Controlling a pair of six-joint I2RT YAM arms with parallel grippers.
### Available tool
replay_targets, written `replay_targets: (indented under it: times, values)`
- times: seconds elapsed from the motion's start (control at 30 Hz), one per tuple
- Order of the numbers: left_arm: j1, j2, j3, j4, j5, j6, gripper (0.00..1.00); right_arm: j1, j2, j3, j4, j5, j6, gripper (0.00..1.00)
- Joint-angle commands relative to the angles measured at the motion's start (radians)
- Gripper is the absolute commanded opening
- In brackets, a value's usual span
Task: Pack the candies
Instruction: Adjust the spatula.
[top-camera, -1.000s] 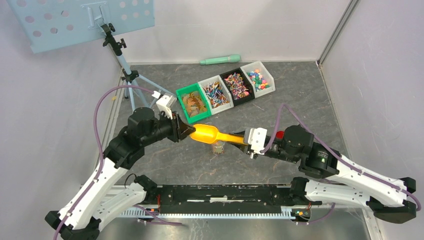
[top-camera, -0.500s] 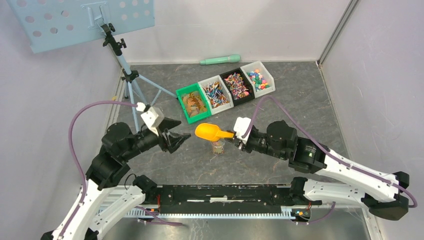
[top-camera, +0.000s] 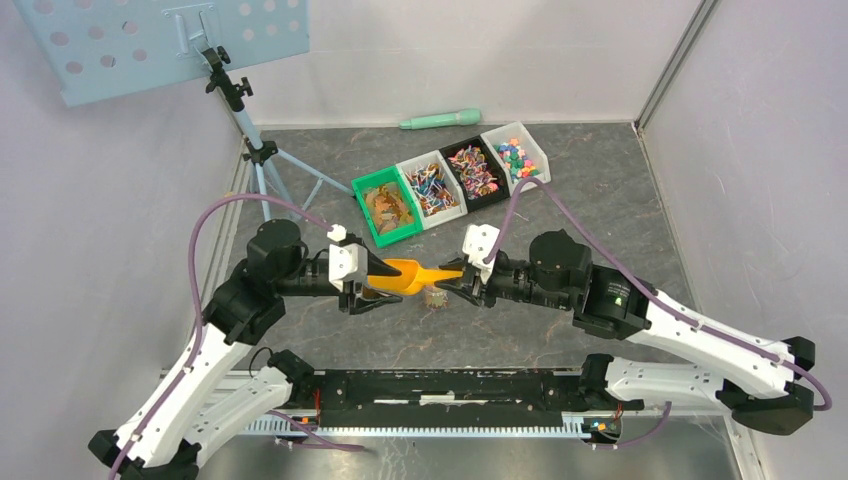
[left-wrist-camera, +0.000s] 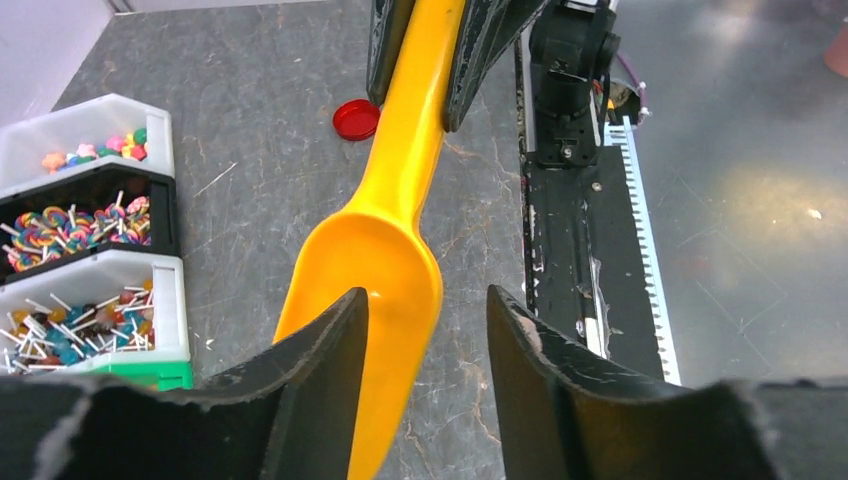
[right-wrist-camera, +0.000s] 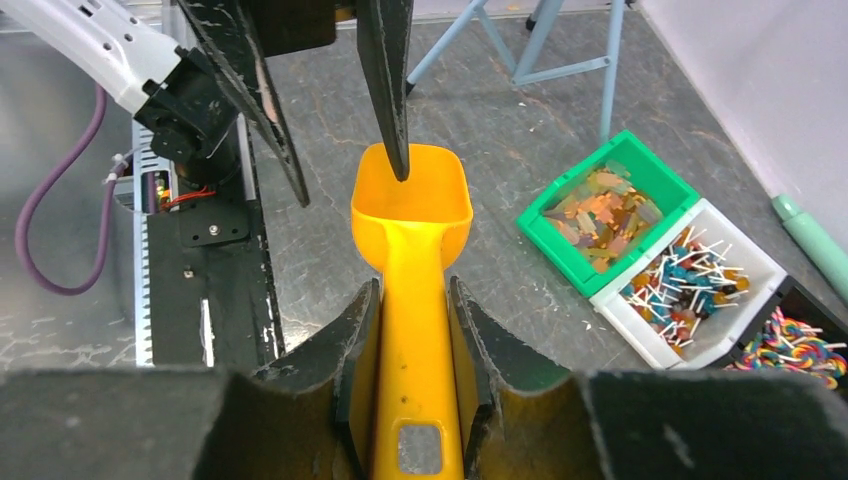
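The candies lie sorted in a row of four bins, seen in the top view and at the left of the left wrist view. My right gripper is shut on the handle of a yellow scoop, held level above the table. Its bowl looks empty. My left gripper is open at the scoop's mouth, one fingertip inside the bowl and the other outside it. A small clear jar with a few candies stands under the scoop, mostly hidden.
A red round lid lies on the table beyond the scoop handle. A tripod stand holding a perforated plate rises at the back left. A pale green stick lies by the back wall. The black base rail runs along the near edge.
My left gripper, which had drawn back to the left and opened wider, has moved right again to the scoop's mouth. The right arm has brought the scoop slightly left and lower.
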Motion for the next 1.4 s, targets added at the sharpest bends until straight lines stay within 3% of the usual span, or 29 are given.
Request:
replay_targets:
  times: [0.0,0.3,0.37,0.53,0.6,0.73,0.93,1.37]
  values:
    - [0.002,0.021,-0.01,0.009,0.093,0.096,0.51,-0.003,0.0,0.04,0.05,-0.039,0.027,0.0]
    - [0.002,0.038,-0.031,0.024,0.126,0.067,0.56,-0.003,-0.004,0.036,0.09,-0.032,0.037,0.0]
    - [0.002,0.047,-0.03,0.027,0.124,0.062,0.5,-0.003,-0.003,0.034,0.098,-0.045,0.042,0.0]
    - [0.002,0.069,-0.025,0.062,0.145,0.029,0.16,-0.004,-0.005,0.017,0.133,-0.074,0.068,0.01]
    - [0.002,0.077,-0.016,0.05,0.156,0.035,0.03,-0.004,-0.01,0.004,0.14,-0.074,0.081,0.13]
    - [0.002,0.085,0.017,-0.038,0.186,0.087,0.02,-0.014,-0.034,-0.012,0.085,-0.088,0.078,0.37]
    - [0.002,0.064,-0.007,0.017,0.196,0.047,0.02,-0.02,-0.104,-0.107,0.191,-0.107,0.124,0.55]
    - [0.002,0.047,-0.032,0.067,0.2,0.021,0.02,-0.021,-0.05,-0.129,0.273,-0.198,0.184,0.54]
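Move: The yellow spatula's scoop hangs between the hands, about 2 cm ahead, 3 cm to the right and 3 cm below the open left hand; from the right hand, which already grips the handle, the scoop is some 12 cm to the left and 2 cm lower. The clear jar stands roughly 5 cm ahead of the left hand, 10 cm to its right and 23 cm below. The green candy box is about 28 cm ahead, 4 cm left and 25 cm down. Down and back, each by about 2 cm, with a small shift right and a clockwise turn of some 10 degrees, the left hand brings its fingers astride the scoop's base-side wall and shuts, pinching that rim with one finger inside the scoop. Only then does the right hand open off the handle, easing back about 2 cm and up a little while rolling its left side up about 10 degrees. ##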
